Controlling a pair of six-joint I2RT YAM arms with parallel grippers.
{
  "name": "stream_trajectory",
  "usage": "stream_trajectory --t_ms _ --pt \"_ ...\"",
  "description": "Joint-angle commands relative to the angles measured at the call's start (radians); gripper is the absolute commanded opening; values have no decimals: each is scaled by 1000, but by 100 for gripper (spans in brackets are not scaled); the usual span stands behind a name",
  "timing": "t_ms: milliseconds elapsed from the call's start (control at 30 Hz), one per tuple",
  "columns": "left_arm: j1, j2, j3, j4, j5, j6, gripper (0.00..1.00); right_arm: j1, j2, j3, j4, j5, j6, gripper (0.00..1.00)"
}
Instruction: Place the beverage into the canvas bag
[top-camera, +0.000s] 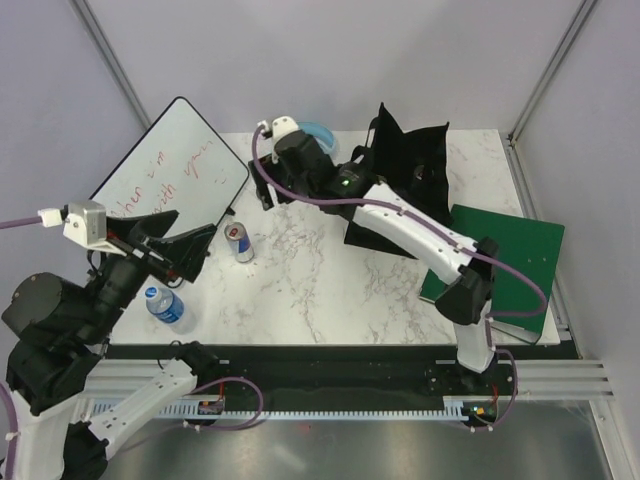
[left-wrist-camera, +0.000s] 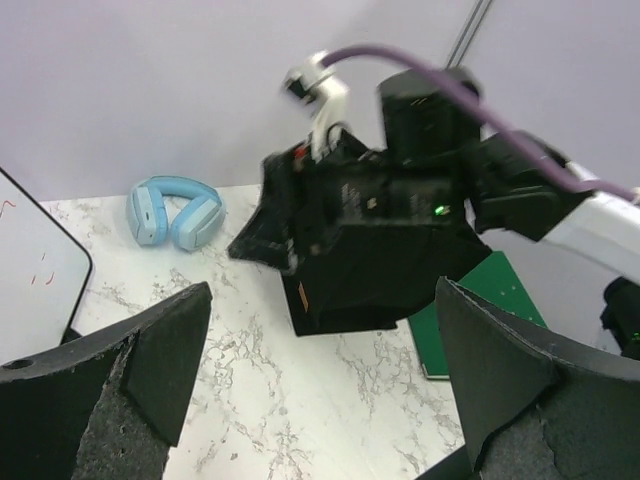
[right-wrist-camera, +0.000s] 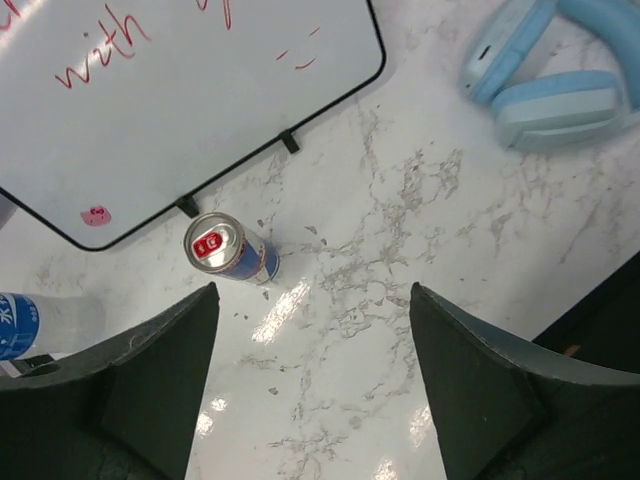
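Note:
A blue and silver drink can (top-camera: 238, 241) stands on the marble table; it also shows in the right wrist view (right-wrist-camera: 228, 250). A water bottle (top-camera: 163, 305) with a blue label stands near the left front edge and shows in the right wrist view (right-wrist-camera: 40, 322). The black canvas bag (top-camera: 412, 160) stands at the back, partly hidden by my right arm; in the left wrist view (left-wrist-camera: 372, 292) only its lower part shows. My left gripper (top-camera: 203, 246) (left-wrist-camera: 325, 400) is open and empty, just left of the can. My right gripper (top-camera: 272, 188) (right-wrist-camera: 315, 380) is open and empty, above the table behind the can.
A whiteboard (top-camera: 170, 170) with red writing leans at the back left. Light blue headphones (top-camera: 320, 131) (right-wrist-camera: 550, 70) lie at the back, left of the bag. A flat green book (top-camera: 512, 265) lies at the right. Grey walls close off the table.

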Motion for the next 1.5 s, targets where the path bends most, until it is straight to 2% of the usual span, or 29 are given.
stream_trajectory --t_ms 0,167,467,1000,1333,1433,1467 --pt "0 -37 -11 -60 28 10 100 44 99 39 47 25 14 84" --pt "0 -88 -11 -74 25 8 100 97 226 92 90 -15 -21 86" --pt "0 -100 -26 -99 16 11 100 149 344 113 182 -4 -88 87" --pt "0 -108 -26 -99 12 11 100 163 463 130 271 35 -142 87" --pt "0 -108 -31 -99 14 4 100 161 489 132 272 8 -133 82" --pt "0 -111 -29 -99 11 4 100 163 492 128 272 6 -127 79" --pt "0 -111 -28 -99 9 4 100 161 490 121 274 12 -125 75"
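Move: The beverage can stands about 14 cm to the right hand's left, 1 cm back and some 25 cm below it. Beyond the can and to its left is the whiteboard, its middle 20 cm ahead of the hand and 35 cm left. The bottle is 15 cm back and 33 cm left, the headphones 27 cm ahead and 3 cm right. From the left hand, the can lies 20 cm ahead, 3 cm left and 40 cm down. Right hand sinks some 19 cm and swings 13 left, open fingers straddling the can; left eases back slightly. ##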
